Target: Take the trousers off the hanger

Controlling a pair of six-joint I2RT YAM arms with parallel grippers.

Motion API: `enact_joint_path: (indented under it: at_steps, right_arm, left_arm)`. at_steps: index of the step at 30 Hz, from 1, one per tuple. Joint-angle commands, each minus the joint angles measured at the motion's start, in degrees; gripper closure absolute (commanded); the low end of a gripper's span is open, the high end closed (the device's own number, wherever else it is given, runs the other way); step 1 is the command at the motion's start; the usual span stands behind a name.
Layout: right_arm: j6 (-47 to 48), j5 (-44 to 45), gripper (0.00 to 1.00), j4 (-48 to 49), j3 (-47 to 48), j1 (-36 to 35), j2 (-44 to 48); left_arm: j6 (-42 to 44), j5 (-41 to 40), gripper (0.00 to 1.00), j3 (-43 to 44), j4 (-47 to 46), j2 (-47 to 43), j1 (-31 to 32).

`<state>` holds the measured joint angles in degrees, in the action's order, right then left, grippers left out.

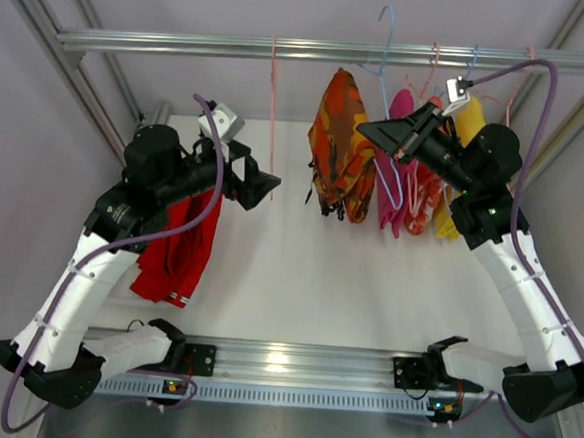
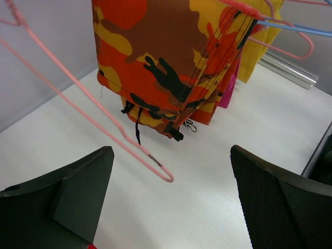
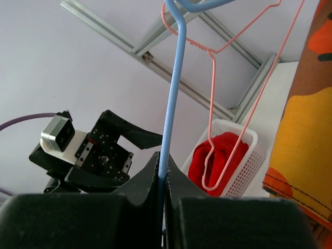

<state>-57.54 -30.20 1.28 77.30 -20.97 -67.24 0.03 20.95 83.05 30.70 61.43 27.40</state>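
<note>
The orange trousers (image 1: pixel 339 147) with a black and yellow pattern hang folded on a hanger from the rail; they fill the top of the left wrist view (image 2: pixel 166 52) and the right edge of the right wrist view (image 3: pixel 311 129). The red trousers (image 1: pixel 174 256) lie under my left arm, in a white basket (image 3: pixel 249 161), and also show in the right wrist view (image 3: pixel 218 155). My right gripper (image 1: pixel 373 134) is shut on the wire of a blue hanger (image 3: pixel 171 98) beside the orange trousers. My left gripper (image 2: pixel 170 151) is open and empty, facing the orange trousers from the left.
An empty pink hanger (image 1: pixel 273 107) hangs from the rail (image 1: pixel 234 47) just ahead of my left gripper, its lower bend (image 2: pixel 163 174) between the fingers' line of sight. Pink (image 1: pixel 397 186) and yellow (image 1: pixel 467 126) garments hang right of the orange trousers.
</note>
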Motion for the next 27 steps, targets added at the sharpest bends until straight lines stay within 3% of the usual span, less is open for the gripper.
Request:
enact_joint_path:
  at_steps: [1, 4, 14, 21, 27]
  right_arm:
    - [3.5, 5.8, 1.0, 6.9, 1.5, -2.1, 8.4]
    - [3.5, 8.3, 1.0, 3.8, 1.3, -2.8, 9.9]
    - [0.0, 15.3, 1.0, -3.3, 1.6, -4.5, 11.0]
    - [-1.3, 16.0, 1.0, -3.0, 3.6, -6.2, 9.1]
    - [-1.2, 16.3, 1.0, -3.1, 5.0, -7.0, 8.5]
  left_arm:
    - [5.1, -5.7, 0.01, 1.0, -2.7, 1.1, 6.2]
    - [7.4, -14.7, 0.01, -0.3, -5.0, 2.4, 15.9]
    - [13.6, -38.7, 0.01, -9.3, -24.4, 5.4, 34.6]
    - [11.1, -40.4, 0.01, -17.3, -43.0, 6.7, 36.5]
    - [10.2, -40.9, 0.01, -19.6, -49.3, 10.6, 36.6]
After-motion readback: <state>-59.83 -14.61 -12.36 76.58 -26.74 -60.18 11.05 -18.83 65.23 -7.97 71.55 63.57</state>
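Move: The camouflage trousers hang on a blue hanger, their middle some 14 cm to the left hand's right, 9 cm ahead and about 1 cm above it. The empty pink hanger lies about 10 cm ahead of the left hand, 2 cm right and 3 cm up; the magenta trousers 8 cm ahead, 23 cm right and level. From the right hand, which already holds the blue hanger, the camouflage trousers are about 3 cm ahead, 4 cm left and 7 cm below. Open left hand swings some 15 cm right and down towards the camouflage trousers; right draws held hanger back. ##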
